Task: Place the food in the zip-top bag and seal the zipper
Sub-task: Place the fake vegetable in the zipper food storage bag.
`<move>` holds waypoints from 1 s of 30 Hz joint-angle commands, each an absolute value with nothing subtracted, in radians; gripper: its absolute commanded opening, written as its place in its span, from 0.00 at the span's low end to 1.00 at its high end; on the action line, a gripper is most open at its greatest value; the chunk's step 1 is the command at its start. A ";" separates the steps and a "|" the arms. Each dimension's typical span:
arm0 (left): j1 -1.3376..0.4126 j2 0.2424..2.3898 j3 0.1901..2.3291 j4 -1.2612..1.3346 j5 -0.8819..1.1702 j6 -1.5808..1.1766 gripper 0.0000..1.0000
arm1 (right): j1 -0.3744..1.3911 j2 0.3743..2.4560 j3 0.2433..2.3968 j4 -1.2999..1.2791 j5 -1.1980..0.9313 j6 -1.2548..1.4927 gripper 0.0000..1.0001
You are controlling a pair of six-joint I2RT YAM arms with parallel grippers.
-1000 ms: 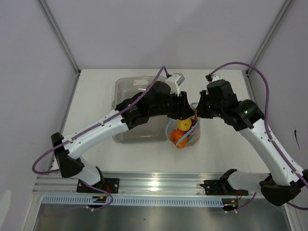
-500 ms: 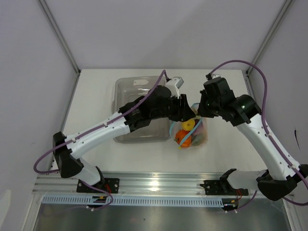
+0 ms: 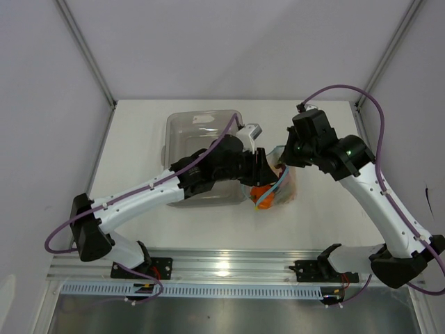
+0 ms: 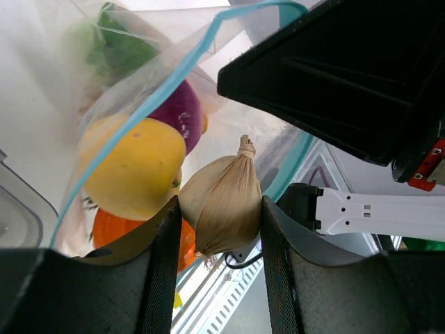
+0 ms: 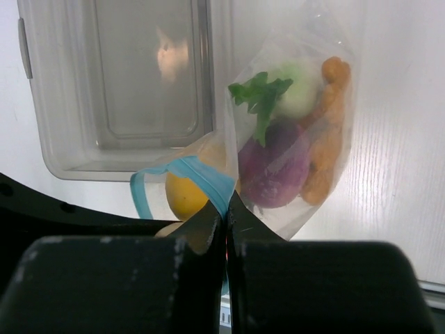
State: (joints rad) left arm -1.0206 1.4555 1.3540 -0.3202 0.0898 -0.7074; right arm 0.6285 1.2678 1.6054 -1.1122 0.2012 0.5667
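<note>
My left gripper (image 4: 220, 203) is shut on a beige garlic-like bulb of food (image 4: 226, 188), held right at the mouth of the zip-top bag (image 3: 284, 191). The light blue zipper (image 4: 156, 94) curves around it. Inside the bag lie a yellow lemon (image 4: 132, 167), a purple onion (image 4: 182, 111), a green sprig (image 5: 261, 94), a white radish (image 5: 300, 87) and orange bits (image 5: 327, 146). My right gripper (image 5: 227, 209) is shut on the zipper (image 5: 201, 177) and holds the bag (image 5: 295, 209) up by its mouth edge.
A rigid clear tray (image 3: 198, 129) stands on the white table just left of the bag, under my left arm. The right arm's black wrist (image 4: 348, 76) hangs close above my left gripper. The metal rail (image 3: 229, 268) runs along the near table edge.
My left gripper has moved down over the bag's mouth with the bulb. The right gripper has shifted slightly back and left, still holding the zipper edge, and the bag has swung under it.
</note>
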 commanded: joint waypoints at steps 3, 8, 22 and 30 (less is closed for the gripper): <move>-1.026 1.462 1.403 -0.284 0.136 -0.713 0.39 | 0.632 1.259 1.646 -1.043 0.181 0.604 0.00; -1.028 1.554 1.494 -0.348 0.187 -0.709 0.44 | 0.632 1.261 1.655 -1.043 0.179 0.607 0.00; -1.026 1.514 1.439 -0.339 0.131 -0.686 0.97 | 0.632 1.249 1.640 -1.051 0.189 0.588 0.00; -1.029 1.304 1.320 -0.354 0.029 -0.640 0.96 | 0.629 1.235 1.609 -1.048 0.213 0.584 0.00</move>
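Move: The left hand already holds the garlic in the bag's mouth; the gap among the food where it is to go lies about 3 cm to its right, level fore and aft and some 6 cm below. The lemon is about 4 cm ahead, 1 cm left and 5 cm below, the purple onion 5 cm ahead, 3 cm right and 6 cm below. From the right hand, the gap lies roughly 4 cm back, 2 cm left and 8 cm below. The left hand carries the garlic about 3 cm to the right, deeper into the bag, sinks some 2 cm while its fingers spread wide and let go of the garlic over the gap beside the onion, then draws back about 4 cm to the left and rises with the fingers still open. All the while the right hand stays almost in place, shut, and keeps its pinch on the blue zipper rim to hold the bag up. ##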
